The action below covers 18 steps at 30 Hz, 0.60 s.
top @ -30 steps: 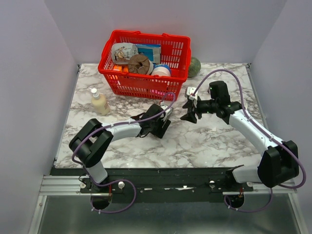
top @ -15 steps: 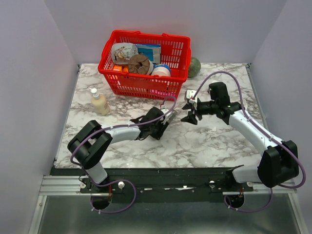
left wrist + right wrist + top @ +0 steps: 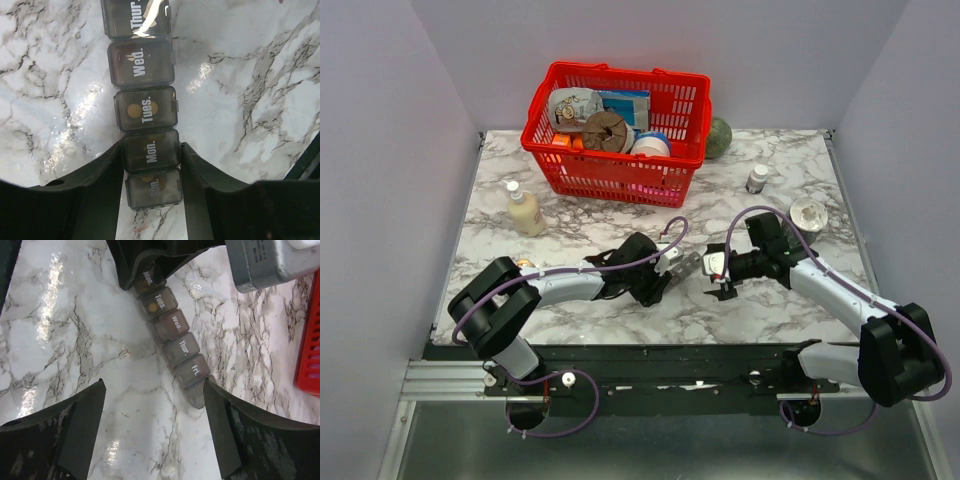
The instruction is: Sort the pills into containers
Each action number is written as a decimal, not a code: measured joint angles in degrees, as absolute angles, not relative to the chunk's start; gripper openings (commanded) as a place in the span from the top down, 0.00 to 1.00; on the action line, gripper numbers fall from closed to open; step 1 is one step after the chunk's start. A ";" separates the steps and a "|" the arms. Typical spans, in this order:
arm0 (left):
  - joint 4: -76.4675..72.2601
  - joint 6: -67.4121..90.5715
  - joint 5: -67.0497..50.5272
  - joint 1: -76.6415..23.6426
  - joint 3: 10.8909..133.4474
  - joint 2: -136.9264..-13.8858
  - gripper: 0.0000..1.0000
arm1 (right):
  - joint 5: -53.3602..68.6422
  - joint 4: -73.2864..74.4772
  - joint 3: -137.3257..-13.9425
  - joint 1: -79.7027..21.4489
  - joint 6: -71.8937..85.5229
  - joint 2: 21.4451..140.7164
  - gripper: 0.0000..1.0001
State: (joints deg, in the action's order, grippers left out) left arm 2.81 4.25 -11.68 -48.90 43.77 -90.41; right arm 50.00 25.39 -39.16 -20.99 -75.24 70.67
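The containers are one dark grey strip of day-labelled compartments lying on the marble. My left gripper is shut on it, with the fingers pressing both sides of the "Mon." compartment. Two round yellow pills show through the "Tues." lid. In the top view the strip lies between the two grippers. My right gripper is open wide over the strip's far end. Its right fingertip is at the last compartment; I cannot tell if it touches. Nothing is between its fingers.
A red mesh basket full of goods stands at the back. A lotion bottle stands at the left. A small white bottle and a round clear jar sit at the right. A green ball rests beside the basket.
My left gripper has closed on the strip and shifted toward the near edge. The right arm came down toward the near edge and opened wider, uncovering the small bottle and the jar.
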 measured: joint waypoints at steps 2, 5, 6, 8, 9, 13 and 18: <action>2.79 4.27 -12.73 -48.99 43.70 -90.41 0.53 | 48.60 22.81 -37.95 -22.20 -75.96 70.65 0.24; 2.68 4.27 -13.93 -48.97 43.64 -90.41 0.53 | 45.87 18.92 -36.95 -25.69 -76.73 70.83 0.34; 2.70 4.29 -14.41 -48.99 43.64 -90.41 0.55 | 45.15 17.80 -36.73 -26.92 -76.99 70.96 0.40; 2.76 4.29 -15.33 -48.99 43.64 -90.43 0.55 | 43.70 15.49 -36.21 -29.15 -77.08 71.20 0.44; 2.83 4.29 -15.90 -48.99 43.64 -90.43 0.55 | 42.94 14.37 -35.94 -30.35 -76.99 71.37 0.46; 2.94 4.29 -17.63 -48.99 43.66 -90.54 0.55 | 39.68 10.07 -35.27 -34.35 -76.29 72.86 0.48; 2.94 4.34 -19.38 -48.47 43.68 -90.70 0.56 | 37.01 7.81 -34.87 -35.97 -76.44 75.00 0.48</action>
State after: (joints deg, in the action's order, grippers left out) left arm 2.94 4.34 -19.38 -48.47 43.68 -90.70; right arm 37.01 7.81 -34.87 -35.97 -76.44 75.00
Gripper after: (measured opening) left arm 0.524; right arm 0.522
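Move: The left hand holds the pill organizer at its Mon. compartment; the middle compartment, Wed., lies about 3 cm ahead and 3 cm right of that hand, roughly level. From the right hand, Wed. is some 6 cm left, 2 cm back and 6 cm below. The white bottle stands about 18 cm ahead and 9 cm right of the right hand, the open jar some 9 cm ahead and 18 cm right, both middles about 5 cm lower. Leftward, about 5 cm, the right hand comes in over the pill organizer towards its Wed. compartment, sinking 2.5 cm, mostly late, while it rolls some 15 degrees and its fingers close from nearly wide to about half open. The left hand keeps its grip at Mon. and draws the organizer roughly 2 cm back and slightly right. ##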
